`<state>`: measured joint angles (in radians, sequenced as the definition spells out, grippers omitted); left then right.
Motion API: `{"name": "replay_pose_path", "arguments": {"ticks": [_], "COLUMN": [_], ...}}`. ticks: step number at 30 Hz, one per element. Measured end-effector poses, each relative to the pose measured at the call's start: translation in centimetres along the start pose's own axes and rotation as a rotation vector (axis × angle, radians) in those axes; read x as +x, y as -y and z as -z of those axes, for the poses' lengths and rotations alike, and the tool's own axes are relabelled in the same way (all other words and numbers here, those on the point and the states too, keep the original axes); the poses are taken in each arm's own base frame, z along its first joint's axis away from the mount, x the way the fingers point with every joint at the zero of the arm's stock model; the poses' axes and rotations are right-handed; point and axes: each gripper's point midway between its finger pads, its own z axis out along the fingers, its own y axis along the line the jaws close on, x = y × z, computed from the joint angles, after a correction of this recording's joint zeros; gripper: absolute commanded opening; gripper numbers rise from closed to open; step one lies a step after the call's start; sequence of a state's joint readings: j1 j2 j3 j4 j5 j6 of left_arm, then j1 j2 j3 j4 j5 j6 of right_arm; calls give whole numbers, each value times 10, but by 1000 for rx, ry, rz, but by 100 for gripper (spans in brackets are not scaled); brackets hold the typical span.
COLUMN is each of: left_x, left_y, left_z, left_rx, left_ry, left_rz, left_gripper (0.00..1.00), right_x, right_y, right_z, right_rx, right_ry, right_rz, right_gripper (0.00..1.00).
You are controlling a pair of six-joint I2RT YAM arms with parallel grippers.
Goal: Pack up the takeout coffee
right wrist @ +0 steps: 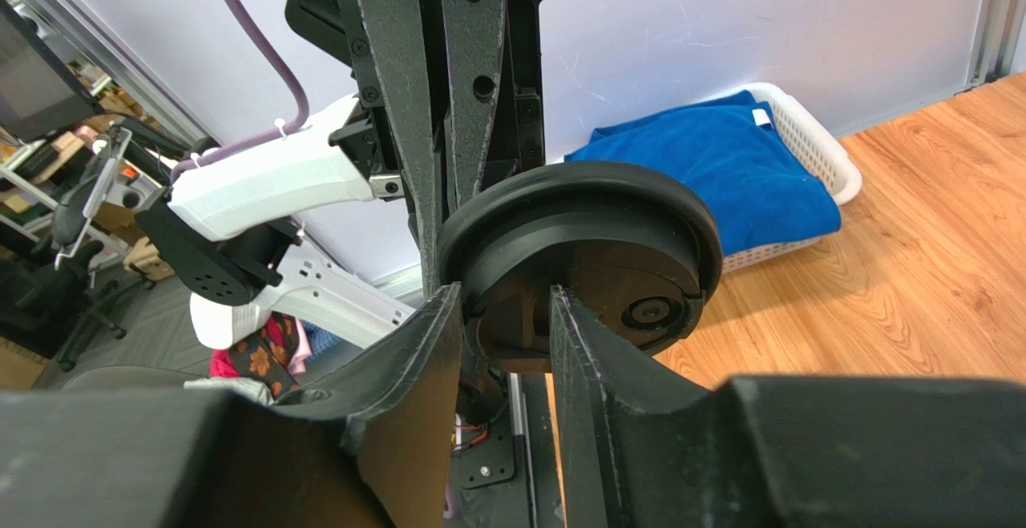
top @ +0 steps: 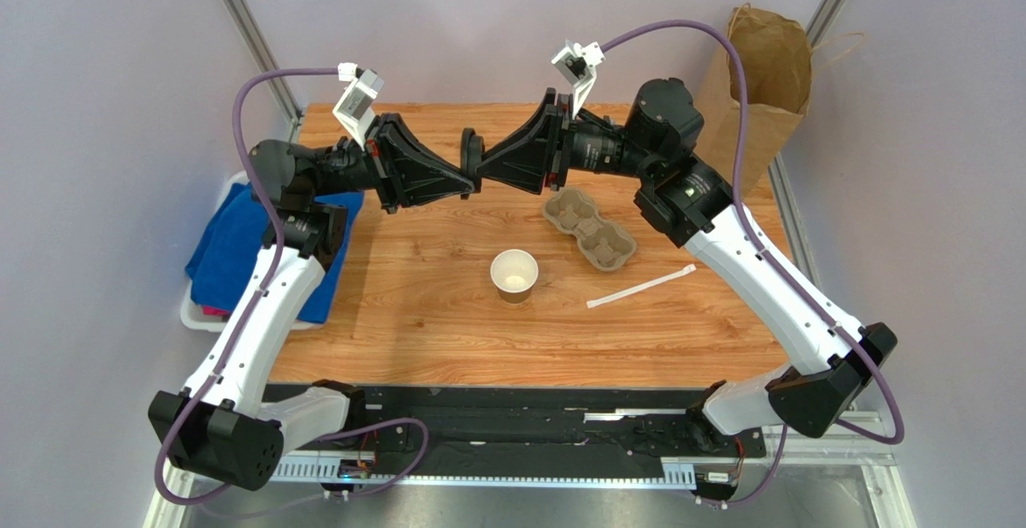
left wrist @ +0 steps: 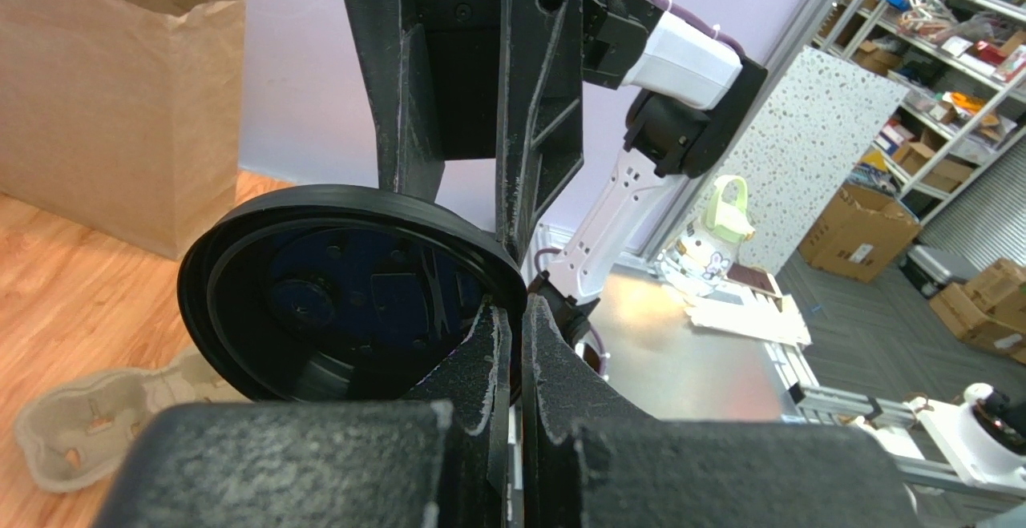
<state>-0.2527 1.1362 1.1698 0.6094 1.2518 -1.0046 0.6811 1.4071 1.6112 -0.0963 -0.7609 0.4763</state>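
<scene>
The takeout coffee's kraft paper cup stands open and uncovered at the middle of the wooden table. Its round black lid hangs in the air above the table's back, between the two grippers. My left gripper is shut on the lid's rim. My right gripper faces it from the other side. Its jaws stand apart at the lower edge of the lid, with a clear gap between them.
A pulp cup tray lies right of the grippers, with a white stick in front of it. A tall brown paper bag stands open at the back right. A white basket holding blue cloth sits on the table at its left edge.
</scene>
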Motion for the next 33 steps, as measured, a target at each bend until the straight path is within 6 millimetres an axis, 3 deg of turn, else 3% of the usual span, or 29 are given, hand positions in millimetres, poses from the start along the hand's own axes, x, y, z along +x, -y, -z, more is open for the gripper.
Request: {"name": "replay_pose_path", "arguments": {"ticks": [17,18,20,22,26,33], "left_x": [-7,-7,-8,-7,-9,8], "left_y": [-3,-2,-2,-1,-5,-10], "left_z": [-3,-3,-3,-4,-4,6], "left_rx": [2,3,5,7,-7,-67], "left_ry": [3,3,3,4,17,-5], "left_rz": [-3,-6,-7,-5,-6,13], "left_gripper": [0,0,1,4,35,55], "right_x": [9,9,9,9,6,13], "right_y": [-3,-3,-4,-4,-5,10], "right_z": [-3,-4,-4,-4,-1,4], "right_rx": [-5,-4,-6,-4,1,60], "right_ry": [0,1,3,3,7,-25], "right_rz": [-16,-16,-13,-9,2,26], "right_gripper": [33,29,0,0,0,0]}}
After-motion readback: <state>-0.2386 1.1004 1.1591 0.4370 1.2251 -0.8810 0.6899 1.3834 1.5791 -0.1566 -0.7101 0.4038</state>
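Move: The lid is clamped by its edge in the left gripper, its middle about 3 cm ahead of that hand, 1 cm to the right and 1 cm above. From the right hand, whose open fingers point left at it, the lid's middle lies some 2 cm ahead, 1 cm left and 1 cm up. The cup stands roughly 7 cm ahead of the left hand, 5 cm right and 40 cm below; the cup carrier is about 10 cm beyond the cup and 14 cm farther right. Hold the lid nearly still in the left gripper while the right hand eases back and down under 1 cm at its near lower edge. Shut the right fingers fully to pinch that edge, and only then open the left ones about halfway to let go. As the left lets go, sink both hands about 1 cm, the right keeping its pinch. ##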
